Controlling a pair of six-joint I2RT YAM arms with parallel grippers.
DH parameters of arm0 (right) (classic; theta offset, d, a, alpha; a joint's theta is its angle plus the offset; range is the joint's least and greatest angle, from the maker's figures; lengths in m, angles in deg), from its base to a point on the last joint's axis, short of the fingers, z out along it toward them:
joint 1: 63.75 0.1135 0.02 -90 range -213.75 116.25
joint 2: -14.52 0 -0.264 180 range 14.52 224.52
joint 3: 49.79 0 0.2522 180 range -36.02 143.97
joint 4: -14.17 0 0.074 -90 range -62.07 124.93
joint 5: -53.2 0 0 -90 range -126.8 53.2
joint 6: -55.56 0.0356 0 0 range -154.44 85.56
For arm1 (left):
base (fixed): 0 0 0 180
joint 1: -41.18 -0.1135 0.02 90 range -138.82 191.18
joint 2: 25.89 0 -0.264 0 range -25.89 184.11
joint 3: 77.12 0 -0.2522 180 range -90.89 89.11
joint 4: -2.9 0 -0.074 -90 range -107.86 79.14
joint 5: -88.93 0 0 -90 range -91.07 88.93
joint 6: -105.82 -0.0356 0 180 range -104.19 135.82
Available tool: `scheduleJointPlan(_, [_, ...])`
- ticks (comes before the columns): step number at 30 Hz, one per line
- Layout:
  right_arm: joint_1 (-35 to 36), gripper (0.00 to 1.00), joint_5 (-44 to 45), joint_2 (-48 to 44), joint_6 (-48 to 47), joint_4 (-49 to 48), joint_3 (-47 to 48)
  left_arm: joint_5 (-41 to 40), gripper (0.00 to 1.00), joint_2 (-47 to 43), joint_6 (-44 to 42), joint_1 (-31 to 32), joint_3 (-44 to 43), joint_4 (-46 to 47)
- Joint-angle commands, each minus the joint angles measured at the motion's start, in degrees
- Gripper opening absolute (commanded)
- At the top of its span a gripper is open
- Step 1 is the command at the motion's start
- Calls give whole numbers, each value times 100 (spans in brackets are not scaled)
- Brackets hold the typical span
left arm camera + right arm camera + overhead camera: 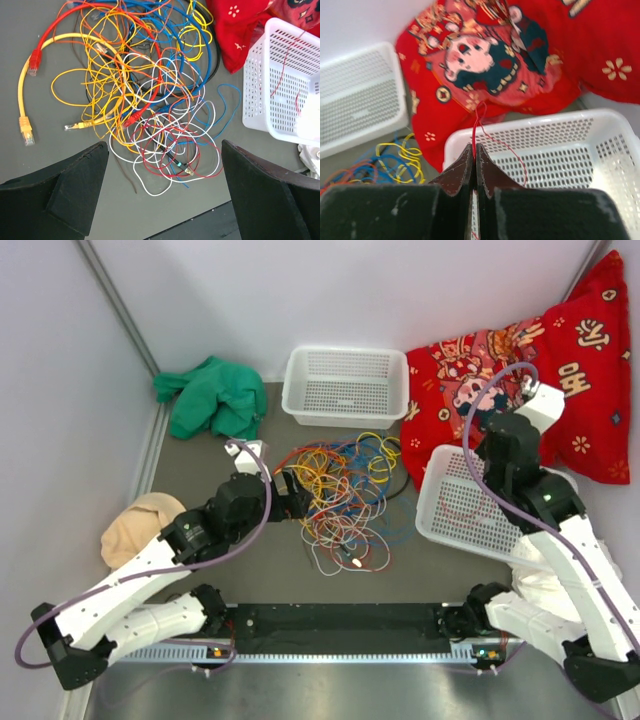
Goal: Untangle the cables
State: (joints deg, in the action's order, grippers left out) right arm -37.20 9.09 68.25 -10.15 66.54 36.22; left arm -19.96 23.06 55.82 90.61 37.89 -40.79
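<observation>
The cables (pixel 345 490) lie in one loose tangle of yellow, orange, red, blue and white wire mid-table. The left wrist view shows them spread out (pixel 150 100), with a yellow plug (pixel 27 136) and a red plug (pixel 34 61) at the left. My left gripper (pixel 295 495) sits at the tangle's left edge, open wide (pixel 165 200), nothing between its fingers (pixel 75 185). My right gripper (pixel 487 430) hovers over the tilted white basket (pixel 450 510). It is shut (pixel 474 147) on a thin red cable (pixel 479 120), which loops down into that basket (pixel 545 120).
A second white basket (pixel 345 385) stands at the back centre. A red patterned cloth (pixel 560 350) fills the back right, a green cloth (pixel 210 395) the back left, a beige bundle (pixel 140 525) the left edge. A black bar (pixel 340 625) runs along the near edge.
</observation>
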Motion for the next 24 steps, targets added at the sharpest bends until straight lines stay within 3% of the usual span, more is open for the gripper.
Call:
scheduleJointPlan(1, [-526, 0, -132, -161, 724, -73, -623, 18, 99, -157, 103, 14, 139, 207])
scheduleJointPlan(8, [-1072, 0, -537, -92, 1385, 226, -1406, -44, 99, -271, 183, 14, 244, 76])
scheduleJointPlan(9, [-1081, 19, -607, -30, 1411, 287, -1433, -70, 99, -272, 183, 14, 244, 67])
scheduleJointPlan(11, [-1073, 44, -747, -38, 1447, 270, -1459, -97, 99, -315, 174, 14, 270, 49])
scheduleJointPlan(12, [-1072, 66, -896, -152, 1429, 122, -1494, -123, 99, -324, 165, 14, 271, 49])
scheduleJointPlan(15, [-1055, 87, -1195, -416, 1210, -186, -1556, -167, 99, -307, 139, 14, 271, 93])
scheduleJointPlan(20, [-880, 93, -1897, -549, 780, -441, -1249, -185, 99, -167, 139, 14, 244, 233])
scheduleJointPlan(23, [-459, 92, -3180, -426, 428, -879, -1266, -255, 99, -70, 191, 14, 253, 295])
scheduleJointPlan(24, [-22, 91, -3548, -364, 305, -969, -1275, -290, 99, -52, 200, 14, 244, 321])
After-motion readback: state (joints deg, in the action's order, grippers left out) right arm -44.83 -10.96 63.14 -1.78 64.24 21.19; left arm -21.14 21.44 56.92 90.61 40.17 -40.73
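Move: The right gripper, shut on the thin red cable that trails down into the right-hand basket, hangs over that basket's left part: its middle is about 7 cm to the right, 1 cm ahead and some 28 cm below. The cable tangle lies roughly 31 cm to the left, level with the hand, and the far basket about 30 cm ahead and 30 cm left. From the left hand the right-hand basket is about 50 cm right, 8 cm ahead and 18 cm lower. Lower the right gripper about 12 cm towards the right-hand basket, easing a few centimetres right and tipping the fingers down. Near the bottom open the fingers wide to let go of the red cable, then swing the empty hand some 5 cm back left towards the tangle, rising slightly and turning counter-clockwise. ##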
